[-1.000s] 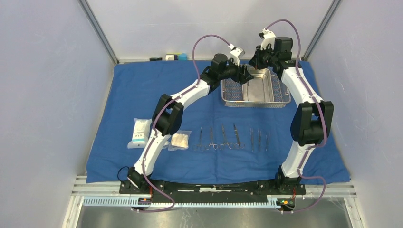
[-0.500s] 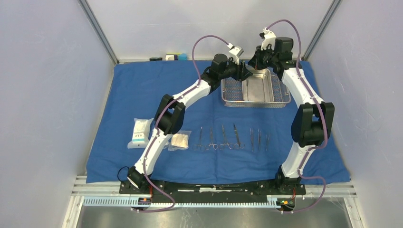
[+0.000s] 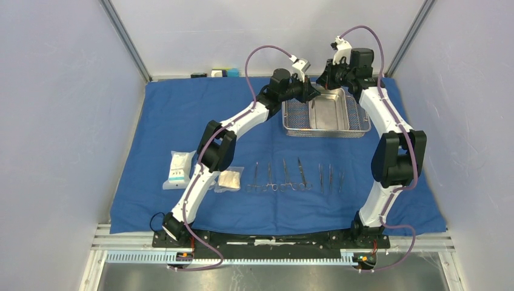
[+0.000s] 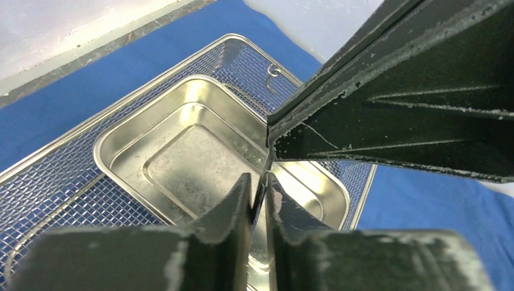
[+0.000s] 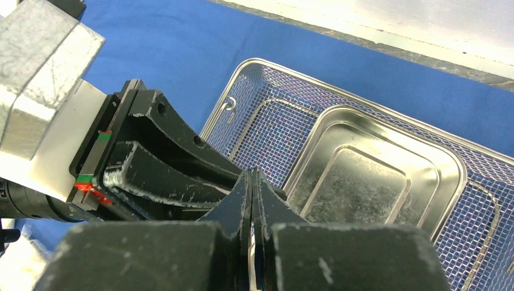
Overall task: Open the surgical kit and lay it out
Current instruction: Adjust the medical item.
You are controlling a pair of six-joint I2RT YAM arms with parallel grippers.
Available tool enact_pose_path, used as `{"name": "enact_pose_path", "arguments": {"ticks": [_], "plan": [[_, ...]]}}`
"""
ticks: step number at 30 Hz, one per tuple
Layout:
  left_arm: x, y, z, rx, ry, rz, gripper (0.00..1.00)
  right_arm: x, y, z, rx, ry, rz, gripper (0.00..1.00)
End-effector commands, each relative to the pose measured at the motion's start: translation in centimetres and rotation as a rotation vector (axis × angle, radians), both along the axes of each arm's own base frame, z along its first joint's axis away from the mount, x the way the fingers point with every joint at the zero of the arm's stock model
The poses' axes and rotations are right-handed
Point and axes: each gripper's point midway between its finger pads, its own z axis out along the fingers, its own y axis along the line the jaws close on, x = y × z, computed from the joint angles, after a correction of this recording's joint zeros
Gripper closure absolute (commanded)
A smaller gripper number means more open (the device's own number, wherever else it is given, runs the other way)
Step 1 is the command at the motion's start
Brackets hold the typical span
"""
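Note:
The blue cloth wrap (image 3: 182, 115) lies spread flat. At its back right stands the steel mesh tray (image 3: 294, 124) with the inner pan (image 3: 328, 112) in it. Both grippers meet at the pan's far left corner. My left gripper (image 3: 314, 94) is closing on a slim metal instrument, which shows between its jaws in the left wrist view (image 4: 257, 185). My right gripper (image 3: 327, 85) is shut on the same instrument, close beside it (image 5: 251, 182). Several slim metal instruments (image 3: 285, 176) lie in a row near the front. A clear packet (image 3: 180, 168) and a smaller one (image 3: 230, 180) lie to their left.
Small boxes (image 3: 221, 73) sit beyond the cloth's far edge by the back wall. Metal frame posts rise at both back corners. The arms' elbows arch over the cloth on either side of the instrument row.
My left gripper's jaws have closed from wide open onto the slim instrument. The pan has not moved within the mesh tray. The right gripper has stayed shut in place.

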Motion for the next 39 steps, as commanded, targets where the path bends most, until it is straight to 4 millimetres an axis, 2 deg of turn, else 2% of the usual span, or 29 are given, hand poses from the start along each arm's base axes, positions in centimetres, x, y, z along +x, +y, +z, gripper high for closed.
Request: {"name": "enact_pose_path", "arguments": {"ticks": [1,3,4,8,10,12,13,14,17,21,24,26,31,35,39], "plan": [[-0.1,-0.8,3.3,-0.079,-0.031,-0.012,0.86,0.0,-0.4,2.4,0.004,-0.07,-0.011,1.0],[-0.1,-0.9,3.6,-0.089,-0.02,-0.006,0.96,-0.1,-0.5,2.3,-0.002,-0.071,-0.013,1.0],[-0.2,-1.0,3.8,-0.095,-0.015,-0.004,0.98,-0.1,-0.5,2.3,-0.007,-0.074,-0.013,1.0],[-0.1,-0.8,4.4,-0.105,-0.003,0.009,0.98,-0.1,-0.8,2.6,-0.029,-0.094,-0.015,0.99],[0.1,-0.5,4.5,-0.106,0.015,0.023,0.98,-0.2,-0.9,3.1,-0.044,-0.109,-0.009,0.88],[0.3,-0.1,4.7,-0.109,0.036,0.044,0.98,-0.2,-1.1,4.1,-0.055,-0.127,-0.016,0.7],[0.5,0.2,4.9,-0.113,0.048,0.056,0.98,-0.3,-1.4,4.4,-0.086,-0.149,-0.008,0.58],[0.8,0.5,5.1,-0.115,0.061,0.069,0.98,-0.4,-1.6,5.1,-0.103,-0.164,-0.011,0.52],[1.5,1.8,6.2,-0.131,0.086,0.101,0.98,-0.9,-2.2,6.2,-0.148,-0.188,-0.01,0.44],[2.1,3.7,7.2,-0.109,0.125,0.153,0.98,-2.6,-2.5,6.6,-0.194,-0.194,0.026,0.41],[1.7,4.7,7.9,-0.114,0.164,0.161,0.98,-4.6,-1.8,5.8,-0.206,-0.179,0.104,0.42],[1.1,4.9,8.4,-0.132,0.196,0.15,0.98,-6.1,-1.4,4.8,-0.203,-0.155,0.138,0.43],[-1.5,4.3,10.2,-0.2,0.27,0.08,0.98,-9.5,0.1,0.5,-0.199,-0.09,0.208,0.43],[-3.3,4.1,10.7,-0.21,0.318,0.064,0.98,-10.9,1.2,-0.5,-0.166,-0.092,0.246,0.42],[-5.4,3.6,10.2,-0.193,0.36,0.044,0.98,-11.7,1.8,-0.3,-0.139,-0.102,0.259,0.36]]}}
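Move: The medical item, a slim flat-ended instrument, hangs from the right hand's shut fingers. Its middle lies about 5 cm below that hand, some 3 cm back and 1 cm left, and it already runs between the left fingers, about 1 cm back of and 1 cm below the left hand point. The empty steel tray's middle is some 6 cm right of the left hand, 2 cm back and 14 cm below; from the right hand about 5 cm right, 3 cm back and 18 cm below. The left fingers close on the medical item below the right hand's grip, and only then do the right fingers open and let it go, that hand lifting over a hump of about 5 cm and then swinging back and down over the tray, ending some 11 cm nearer the base with its fingers open. The left hand keeps its pinch, draws the item about 5 cm left with a small forward dip, then raises it and pulls back to end roughly 6 cm higher, its wrist rolling some 20 degrees. ##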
